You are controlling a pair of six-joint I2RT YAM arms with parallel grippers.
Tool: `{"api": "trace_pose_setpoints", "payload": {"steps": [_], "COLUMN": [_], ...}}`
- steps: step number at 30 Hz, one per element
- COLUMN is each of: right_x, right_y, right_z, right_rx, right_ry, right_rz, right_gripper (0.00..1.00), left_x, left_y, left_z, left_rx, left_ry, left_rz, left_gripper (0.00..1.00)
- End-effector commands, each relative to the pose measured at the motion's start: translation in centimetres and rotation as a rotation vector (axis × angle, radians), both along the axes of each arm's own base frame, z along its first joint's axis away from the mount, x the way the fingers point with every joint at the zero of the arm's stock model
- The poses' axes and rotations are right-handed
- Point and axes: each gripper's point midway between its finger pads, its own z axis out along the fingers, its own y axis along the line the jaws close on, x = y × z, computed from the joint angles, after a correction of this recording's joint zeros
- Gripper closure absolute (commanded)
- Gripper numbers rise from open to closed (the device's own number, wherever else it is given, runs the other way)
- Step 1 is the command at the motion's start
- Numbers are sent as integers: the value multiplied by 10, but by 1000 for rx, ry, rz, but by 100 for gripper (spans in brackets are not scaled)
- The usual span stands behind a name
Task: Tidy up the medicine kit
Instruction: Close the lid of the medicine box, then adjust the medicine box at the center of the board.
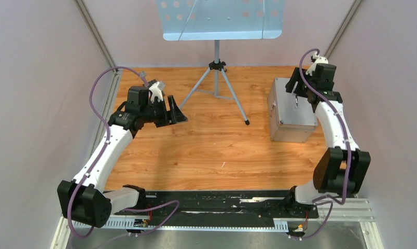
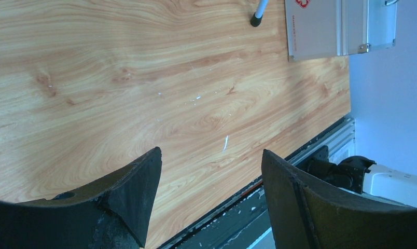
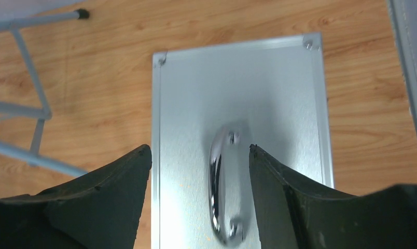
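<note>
The medicine kit (image 1: 292,114) is a shut silver-grey aluminium case standing at the right of the wooden table, with its chrome handle (image 3: 224,192) on top. My right gripper (image 1: 299,98) hangs just above that top. In the right wrist view the right gripper (image 3: 198,150) is open, and the handle lies between the jaws, closer to the right finger (image 3: 289,202) and not clamped. My left gripper (image 1: 179,115) hovers over bare wood at the left. It is open and empty (image 2: 211,151), with the case (image 2: 320,26) far off in its view.
A tripod stand (image 1: 217,78) with a pale blue perforated plate (image 1: 219,18) stands at the back centre, one foot (image 1: 247,123) close to the case's left side. Plain walls close in both sides. A black mounting rail (image 1: 222,205) runs along the near edge.
</note>
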Motion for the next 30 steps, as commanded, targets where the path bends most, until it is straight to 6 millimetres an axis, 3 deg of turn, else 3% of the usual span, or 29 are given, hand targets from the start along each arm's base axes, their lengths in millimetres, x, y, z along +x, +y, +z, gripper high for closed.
{"api": "trace_pose_setpoints", "payload": {"steps": [1, 5, 9, 12, 15, 20, 30], "right_x": [62, 106, 149, 174, 181, 155, 35], "right_y": [-22, -22, -17, 5, 34, 59, 69], "right_z": [39, 38, 22, 16, -2, -27, -44], "right_rx": [-16, 11, 8, 56, 146, 223, 233], "right_ry": [-150, -164, -155, -162, -117, -21, 99], "right_rz": [-104, -106, -84, 14, 151, 257, 246], "right_gripper": [33, 33, 34, 34, 34, 36, 36], "left_x": [3, 1, -1, 0, 0, 1, 6], "left_y": [1, 4, 6, 8, 10, 9, 0], "left_z": [8, 7, 6, 6, 8, 7, -1], "left_rx": [-1, 14, 22, 32, 37, 38, 20], "left_ry": [-35, -30, -24, -23, -30, -25, -14], "left_rz": [19, 28, 37, 45, 54, 53, 18], "left_gripper": [22, 22, 22, 22, 22, 22, 22]}}
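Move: The already shut medicine box's far left corner lies about 13 cm ahead of the right hand, 6 cm left and 7 cm below. Its lid handle is some 2 cm back, 4 cm right and 7 cm below, and the nearest tripod foot 4 cm back, 17 cm left and 22 cm down. From the left hand, that corner is roughly 28 cm ahead, 45 cm right and 8 cm below. Right hand reaches 18 cm forward past the medicine box, dips leftward, draws back 9 cm, dragging the box. ##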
